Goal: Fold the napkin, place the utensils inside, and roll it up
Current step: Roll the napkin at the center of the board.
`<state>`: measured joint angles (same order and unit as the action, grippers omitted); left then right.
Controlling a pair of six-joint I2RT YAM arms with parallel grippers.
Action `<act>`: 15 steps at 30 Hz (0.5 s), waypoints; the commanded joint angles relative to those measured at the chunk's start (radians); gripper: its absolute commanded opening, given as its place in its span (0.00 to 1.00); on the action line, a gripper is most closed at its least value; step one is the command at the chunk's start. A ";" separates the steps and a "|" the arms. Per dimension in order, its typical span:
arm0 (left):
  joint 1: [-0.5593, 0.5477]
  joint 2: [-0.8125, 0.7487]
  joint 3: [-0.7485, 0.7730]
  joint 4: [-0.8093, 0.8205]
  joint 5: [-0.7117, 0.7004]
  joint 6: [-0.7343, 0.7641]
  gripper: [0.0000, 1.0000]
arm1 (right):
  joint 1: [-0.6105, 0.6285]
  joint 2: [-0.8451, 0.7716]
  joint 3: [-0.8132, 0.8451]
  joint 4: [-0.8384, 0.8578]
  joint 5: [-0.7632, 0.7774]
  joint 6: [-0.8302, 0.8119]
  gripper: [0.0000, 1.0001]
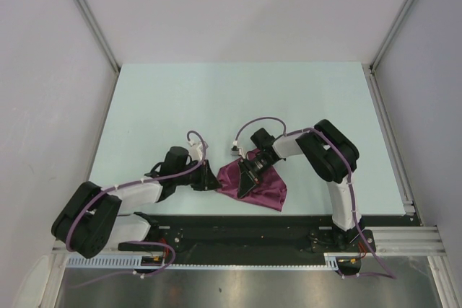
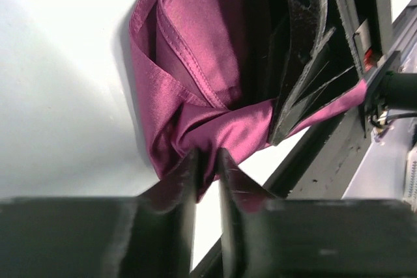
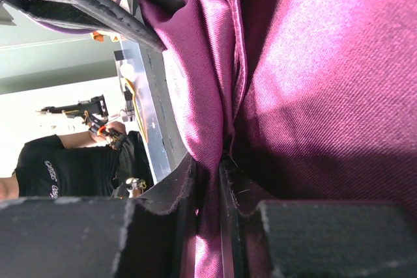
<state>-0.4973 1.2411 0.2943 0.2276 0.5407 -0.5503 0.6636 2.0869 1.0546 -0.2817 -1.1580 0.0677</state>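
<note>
The maroon napkin (image 1: 264, 191) lies bunched and partly lifted near the table's front edge, between the two arms. My left gripper (image 1: 214, 178) comes at its left end. In the left wrist view, a gathered corner of the napkin (image 2: 195, 50) sits pinched between the narrow-set left gripper (image 2: 208, 161). My right gripper (image 1: 249, 177) stands over the cloth's middle. In the right wrist view, the right gripper (image 3: 208, 167) is shut on a fold of the napkin (image 3: 313, 83). The right gripper's black body (image 2: 306, 63) presses against the cloth in the left wrist view. The utensils are out of view.
The pale table (image 1: 238, 99) stretches away behind the arms, walled by grey panels and aluminium posts. A black base rail (image 1: 245, 225) runs along the near edge just below the napkin. A person in a black shirt (image 3: 52, 167) stands beyond that edge.
</note>
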 commanded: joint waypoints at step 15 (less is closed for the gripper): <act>-0.007 0.129 0.196 -0.261 -0.041 0.027 0.00 | 0.040 -0.425 0.022 -0.059 0.643 -0.024 0.63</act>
<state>-0.5045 1.3193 0.4362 0.0395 0.5079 -0.5430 0.6609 1.8671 1.0935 -0.3473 -0.8394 0.0982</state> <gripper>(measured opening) 0.011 0.609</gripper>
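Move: The left fingers stand loosely around the left end of the rolled near edge, under 1 cm to the right and slightly below the hand point; that end lies about 7 cm left and 1 cm ahead of the right hand. The right fingers are already shut on the roll at their own point. From the right hand, the unrolled napkin's far edge is roughly 11 cm ahead and 5 cm right, the near right corner some 5 cm back and 12 cm right, and the board's near edge straight back about 6 cm. The left fingers close fully and pinch the left end of the napkin roll, the hand staying there and easing only about 1 cm forward at the end. Meanwhile the right fingers open from their grip on the roll to more than half wide, and after a brief pause the hand comes free, going about 5 cm forward and 3 cm up over the napkin while the wrist swings some 20 degrees so the fingers point more steeply down. ##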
